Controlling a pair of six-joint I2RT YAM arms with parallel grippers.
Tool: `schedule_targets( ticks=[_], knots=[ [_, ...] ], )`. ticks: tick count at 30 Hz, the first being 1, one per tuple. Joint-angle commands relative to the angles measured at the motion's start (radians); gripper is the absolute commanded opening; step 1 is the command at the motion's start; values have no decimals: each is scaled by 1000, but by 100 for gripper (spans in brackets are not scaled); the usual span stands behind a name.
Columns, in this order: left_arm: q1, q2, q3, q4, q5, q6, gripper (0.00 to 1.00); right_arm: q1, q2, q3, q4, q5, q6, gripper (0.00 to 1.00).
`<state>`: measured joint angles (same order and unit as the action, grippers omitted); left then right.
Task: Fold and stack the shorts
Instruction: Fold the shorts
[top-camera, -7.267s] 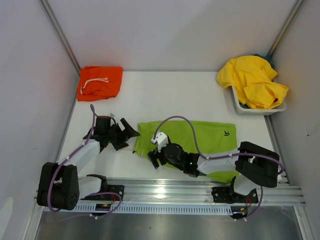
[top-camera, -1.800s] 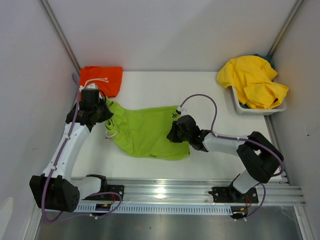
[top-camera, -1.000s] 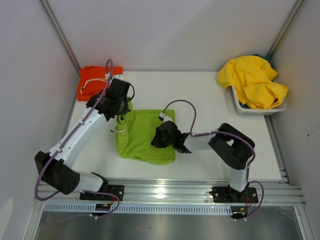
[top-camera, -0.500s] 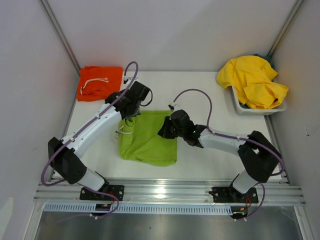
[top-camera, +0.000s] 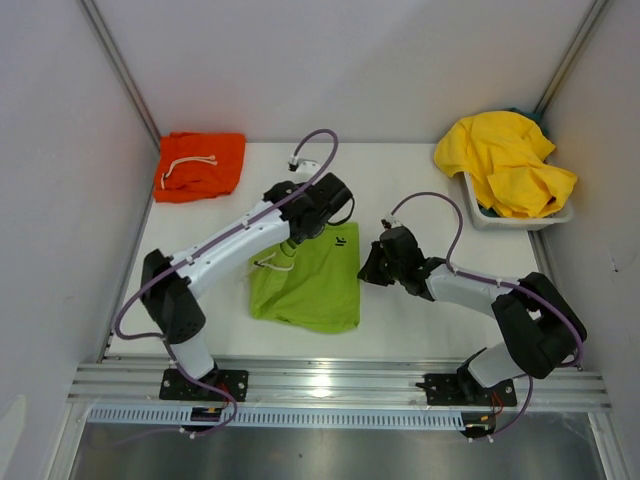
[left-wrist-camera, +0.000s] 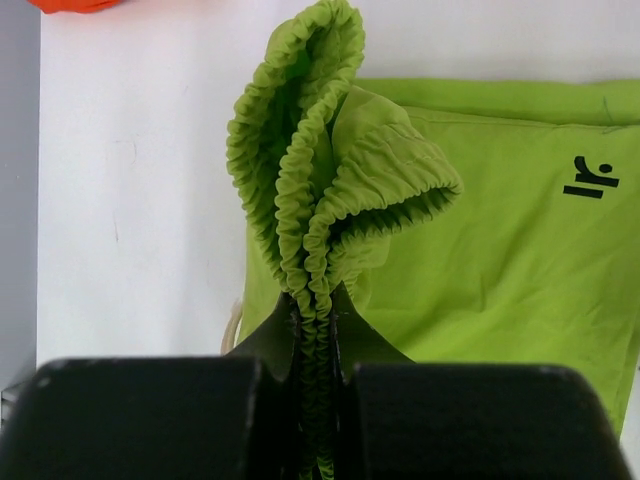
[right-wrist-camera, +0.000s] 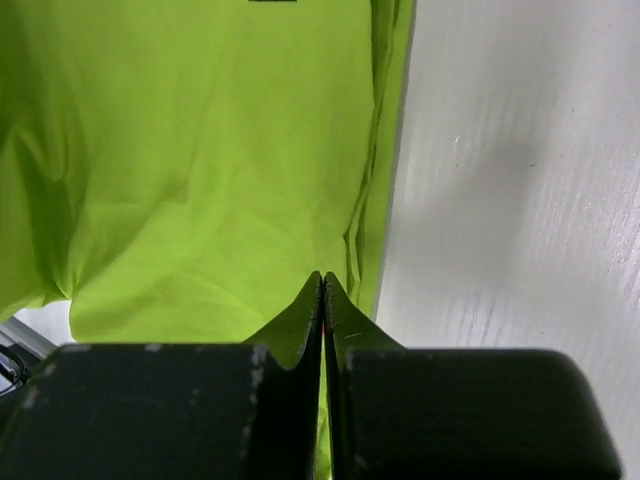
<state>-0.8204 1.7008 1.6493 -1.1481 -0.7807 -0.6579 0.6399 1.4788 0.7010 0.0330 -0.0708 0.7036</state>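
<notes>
The lime green shorts (top-camera: 315, 290) lie folded over at mid-table, the dark logo (top-camera: 343, 240) near their top right corner. My left gripper (top-camera: 300, 232) is shut on their gathered waistband (left-wrist-camera: 320, 190) and holds it bunched up above the flat fabric (left-wrist-camera: 500, 260). A white drawstring (top-camera: 268, 264) hangs at the left edge. My right gripper (top-camera: 366, 268) is shut, its tips (right-wrist-camera: 323, 280) over the shorts' right edge (right-wrist-camera: 385, 200), with no fabric drawn up between them. The orange shorts (top-camera: 200, 165) lie folded at the back left. Yellow shorts (top-camera: 508, 165) are heaped at the back right.
A white bin (top-camera: 478, 212) at the back right corner holds the yellow heap. Grey walls close in on the left, back and right. An aluminium rail (top-camera: 330, 385) runs along the near edge by the arm bases.
My left gripper has carried the waistband to the right across the green shorts, doubling them over. The right gripper has slid right, from the shorts' top to their right edge.
</notes>
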Motion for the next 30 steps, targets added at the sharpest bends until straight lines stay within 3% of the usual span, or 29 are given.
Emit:
schedule_targets(
  ticks=[1, 12, 24, 30],
  knots=[
    [-46, 92, 119, -71, -80, -75, 0, -17, -45, -8, 25, -23, -15, 0],
    [-148, 276, 262, -176, -114, -178, 0, -45, 69, -18, 60, -23, -16, 0],
    [-190, 295, 285, -180, -109, -223, 0, -60, 189, -63, 175, -67, 19, 0],
    [-210, 335, 391, -274, -152, -250, 0, -60, 210, -80, 215, -89, 34, 0]
  ],
)
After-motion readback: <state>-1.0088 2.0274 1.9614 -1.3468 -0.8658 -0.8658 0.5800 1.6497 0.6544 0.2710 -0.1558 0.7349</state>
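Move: The left hand holds the bunched waistband of the green shorts high over them; the spread right edge it is taken to lies about 19 cm to its right, 4 cm back and 18 cm below. The black logo is some 3 cm ahead and 14 cm right, the red stack roughly 23 cm ahead and 20 cm left. From the shut right hand, the edge is about 1 cm ahead, 1 cm left and 4 cm below; the shorts' near right corner lies 14 cm back, 2 cm left. The left hand keeps its pinch on the waistband and carries it some 9 cm to the right over the spread shorts towards their right edge, sinking about 4 cm on the way before easing up a little, with only a slight roll of the wrist. Meanwhile the right hand, fingers still shut, first hovers, then drops about 3.5 cm to bring its tips down onto the shorts by the right edge, and slides forward a couple of centimetres once low. ##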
